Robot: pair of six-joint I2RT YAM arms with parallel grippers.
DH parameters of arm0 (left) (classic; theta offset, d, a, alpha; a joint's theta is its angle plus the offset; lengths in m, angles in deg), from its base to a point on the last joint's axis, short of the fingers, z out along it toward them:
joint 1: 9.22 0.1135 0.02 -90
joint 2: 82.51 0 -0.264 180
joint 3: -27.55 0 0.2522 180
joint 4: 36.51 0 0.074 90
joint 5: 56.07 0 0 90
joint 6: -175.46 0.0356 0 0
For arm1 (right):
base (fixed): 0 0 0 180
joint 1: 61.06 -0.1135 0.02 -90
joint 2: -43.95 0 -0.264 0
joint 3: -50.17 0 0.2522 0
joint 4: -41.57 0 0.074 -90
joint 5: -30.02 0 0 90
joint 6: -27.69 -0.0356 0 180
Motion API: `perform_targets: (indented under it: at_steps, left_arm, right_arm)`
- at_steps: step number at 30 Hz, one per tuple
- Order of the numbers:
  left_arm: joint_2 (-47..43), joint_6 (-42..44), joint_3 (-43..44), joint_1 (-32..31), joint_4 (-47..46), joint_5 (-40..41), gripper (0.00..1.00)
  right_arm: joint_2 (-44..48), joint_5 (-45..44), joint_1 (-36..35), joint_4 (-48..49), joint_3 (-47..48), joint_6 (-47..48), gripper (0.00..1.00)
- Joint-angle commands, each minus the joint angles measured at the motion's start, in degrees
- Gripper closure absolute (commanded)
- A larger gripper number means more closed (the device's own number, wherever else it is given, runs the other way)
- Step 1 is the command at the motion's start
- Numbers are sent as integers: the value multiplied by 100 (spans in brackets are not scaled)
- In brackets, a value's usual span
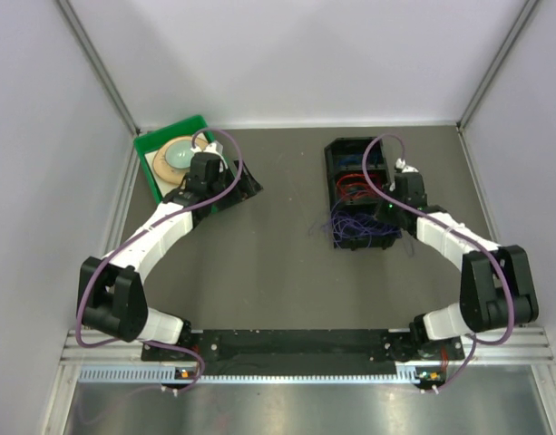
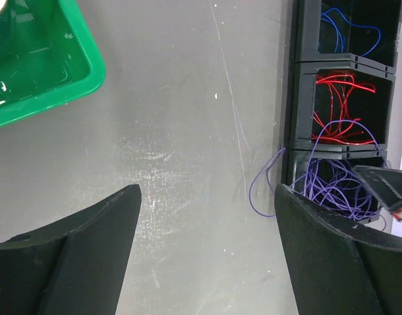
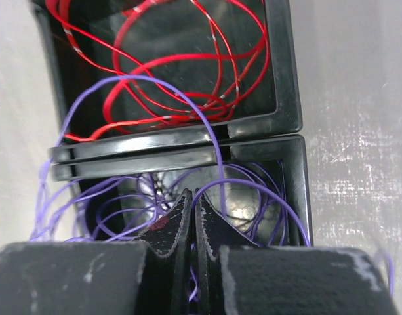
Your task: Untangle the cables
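The cables lie sorted in a black divided box: blue ones at the far end, red ones in the middle, purple ones in the near compartment. Some purple loops spill over the box's near and left walls onto the table. My right gripper hangs over the purple compartment. It is shut on a purple cable that arcs out from its tips. My left gripper stands open over bare table left of the box, nothing between its fingers. One purple loop lies near its right finger.
A green tray holding a round plate and bowl sits at the back left, just behind the left gripper. White walls close in the table on three sides. Thick mauve hoses run along both arms.
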Motion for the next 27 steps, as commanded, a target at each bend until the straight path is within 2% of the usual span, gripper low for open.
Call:
perform_targets:
  at_steps: [1, 5, 7, 8, 13, 17, 22, 27]
  left_arm:
    - [-9, -77, 81, 13, -222, -90, 12]
    - [-18, -68, 90, 13, -222, -90, 12]
    - [-18, -68, 99, 13, -204, -90, 12]
    - [-18, -68, 99, 13, -213, -82, 12]
    - [18, -77, 125, -4, -213, -90, 12]
    - [18, -77, 143, 4, -222, -91, 12]
    - [9, -42, 160, -4, -195, -73, 12]
    - [61, -42, 178, -4, -204, -125, 12]
  right_arm:
    - [-320, -68, -99, 50, 20, 252, 100]
    - [-479, -34, -108, 24, 38, 260, 98]
    - [-191, -24, -99, 33, -14, 225, 84]
    - [-32, -59, -107, -2, -32, 208, 74]
    - [750, -130, -107, -415, 161, 243, 56]
    - [1049, -121, -99, -732, 284, 278, 50]
    - [1419, -156, -107, -1013, 311, 322, 32]
    - [1613, -341, -108, -1197, 337, 427, 29]
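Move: The right hand, shut on a purple cable loop, hangs over the near compartment of the black bin, whose middle is about 5 cm below, 2 cm back and 2 cm to the left. The red-cable compartment's middle lies some 6 cm ahead and 3 cm left of the hand, the blue one 14 cm ahead and 3 cm left. From the idle left hand, the near compartment is roughly 25 cm right, 8 cm back and 15 cm below. The right hand pushes the purple loop 3 cm down, opens to let go, then rises over 8 cm. ##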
